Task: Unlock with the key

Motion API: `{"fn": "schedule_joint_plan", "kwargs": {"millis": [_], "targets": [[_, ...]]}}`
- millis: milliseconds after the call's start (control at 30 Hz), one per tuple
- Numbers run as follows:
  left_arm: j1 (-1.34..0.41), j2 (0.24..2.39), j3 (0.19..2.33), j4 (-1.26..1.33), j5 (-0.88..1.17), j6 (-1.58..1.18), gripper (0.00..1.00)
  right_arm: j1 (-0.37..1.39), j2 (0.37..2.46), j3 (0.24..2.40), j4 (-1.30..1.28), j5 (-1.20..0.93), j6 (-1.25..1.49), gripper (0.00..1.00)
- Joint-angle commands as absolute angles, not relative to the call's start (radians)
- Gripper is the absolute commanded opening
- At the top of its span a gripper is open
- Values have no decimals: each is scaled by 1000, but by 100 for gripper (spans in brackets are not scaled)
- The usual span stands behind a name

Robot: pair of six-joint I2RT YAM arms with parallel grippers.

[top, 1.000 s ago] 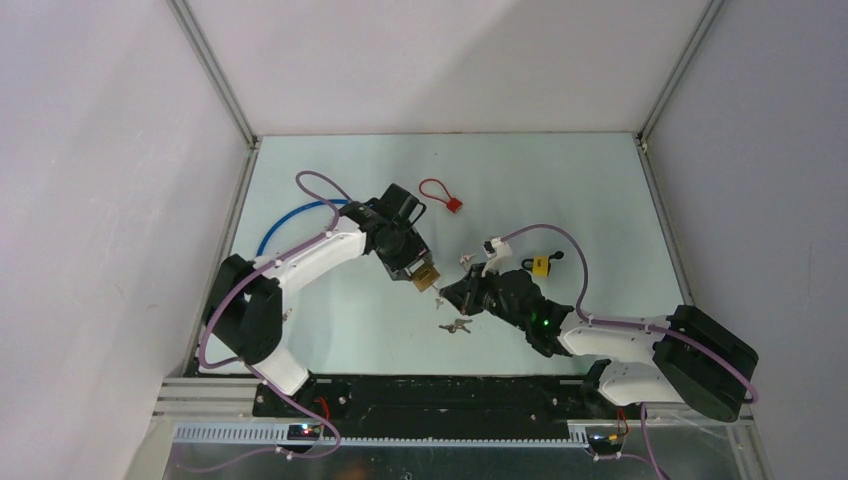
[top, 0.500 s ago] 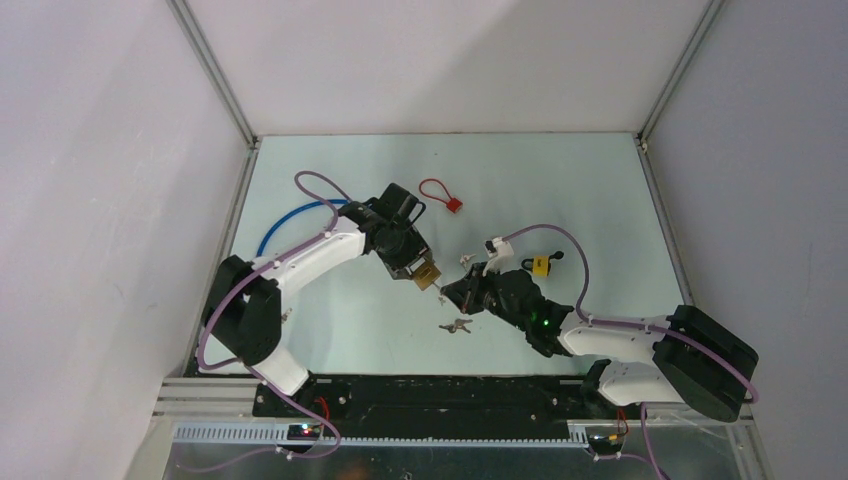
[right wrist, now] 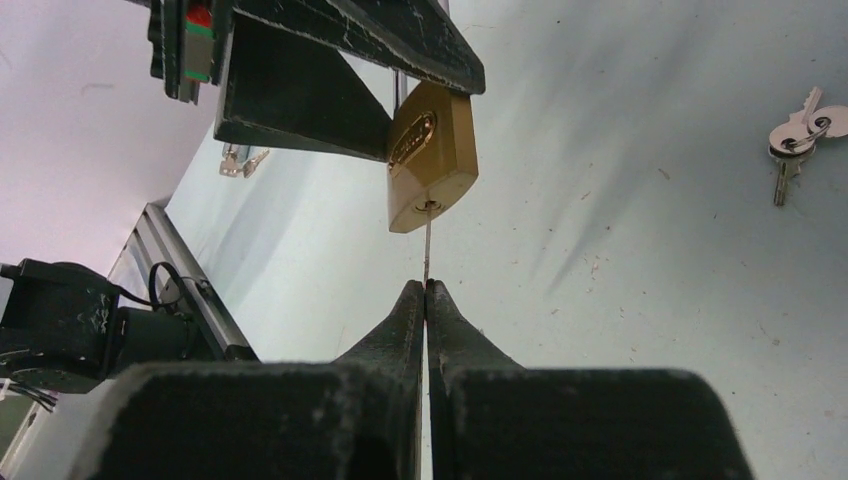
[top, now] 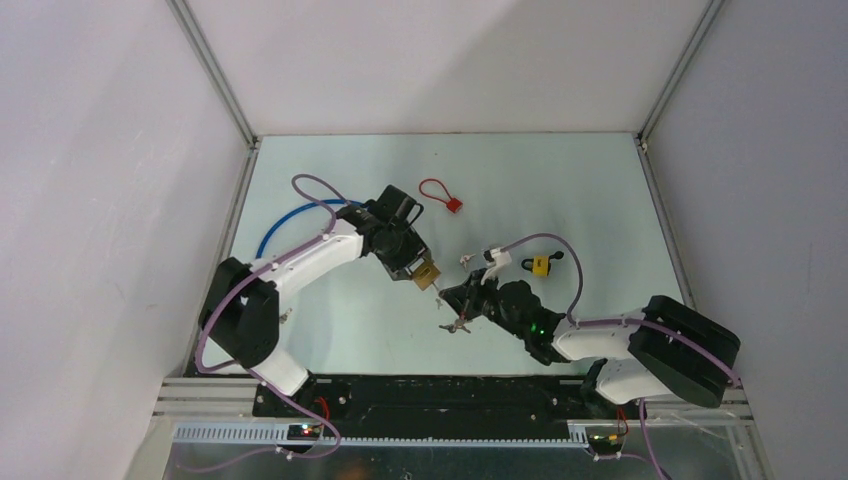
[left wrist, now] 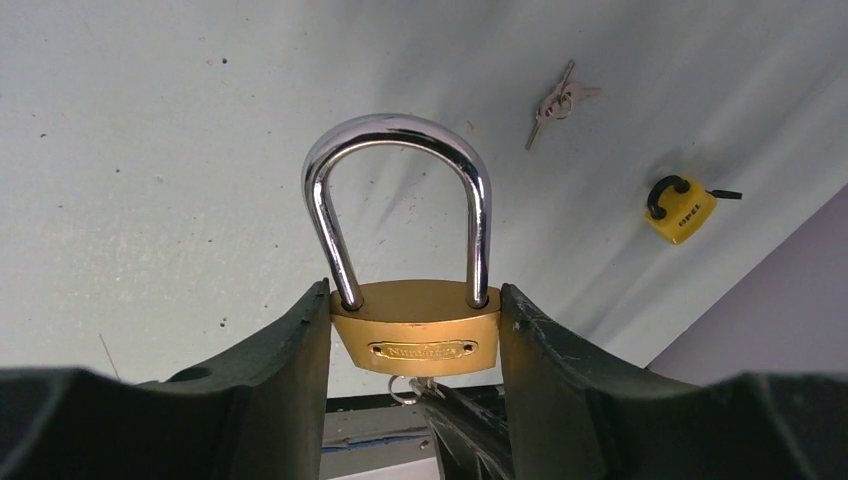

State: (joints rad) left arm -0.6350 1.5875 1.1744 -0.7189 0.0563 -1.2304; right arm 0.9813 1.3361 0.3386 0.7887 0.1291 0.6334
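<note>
My left gripper (top: 424, 276) is shut on the body of a brass padlock (left wrist: 415, 330) and holds it off the table. The padlock's steel shackle (left wrist: 400, 130) points toward the camera and is seated in the body. The same padlock (right wrist: 430, 160) hangs keyhole-down in the right wrist view. My right gripper (right wrist: 426, 285) is shut on a thin key (right wrist: 427, 250). The key's blade runs straight up to the keyhole. How deep its tip sits I cannot tell. From above, my right gripper (top: 455, 297) is just right of and below the padlock (top: 427, 275).
A loose bunch of keys (top: 458, 326) lies on the table just below the right gripper. A small yellow padlock (top: 540, 265) sits to the right. A red cable lock (top: 440, 195) lies farther back. A blue cable (top: 285, 220) curves at the left.
The right arm has swung its elbow and shoulder to the left, and its gripper has barely moved. The left gripper and padlock have barely moved.
</note>
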Motion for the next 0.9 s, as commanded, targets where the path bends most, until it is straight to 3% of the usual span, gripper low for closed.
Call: {"fn": "schedule_joint_plan", "kwargs": {"millis": [0, 233, 367, 633, 867], "targets": [[-658, 1492, 1182, -658, 206, -1293, 0, 989, 1375, 317, 1054, 174, 588, 0], [-657, 1464, 1174, -626, 236, -1286, 0, 983, 1350, 263, 1196, 169, 555, 0], [-658, 1448, 1171, -620, 232, -1237, 0, 927, 1273, 258, 1171, 52, 600, 0], [-658, 1393, 1137, -618, 212, -1158, 0, 833, 1125, 311, 943, -83, 619, 0], [-664, 1362, 1121, -602, 185, -1187, 0, 870, 1073, 361, 795, -9, 604, 0]]}}
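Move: The right gripper's key points at the brass padlock held in the left fingers; the lock's middle lies about 4 cm ahead and 4 cm left of the right hand, roughly level. From the right hand, one key bunch lies 2 cm back, 3 cm right on the table some 10 cm below; another 12 cm ahead and 5 cm right, equally low. From the left hand, the held key is about 4 cm back, 3 cm right, level. Raise both grippers together, keeping the padlock pinched in the left and the key in the closed right fingers. Lift the right about 8 cm, drifting slightly right and tipping its fingers up some 15 degrees to level, so it gains height on the lock; lift the left about 5 cm, swing its fingertips right and forward, then ease it back a little. ##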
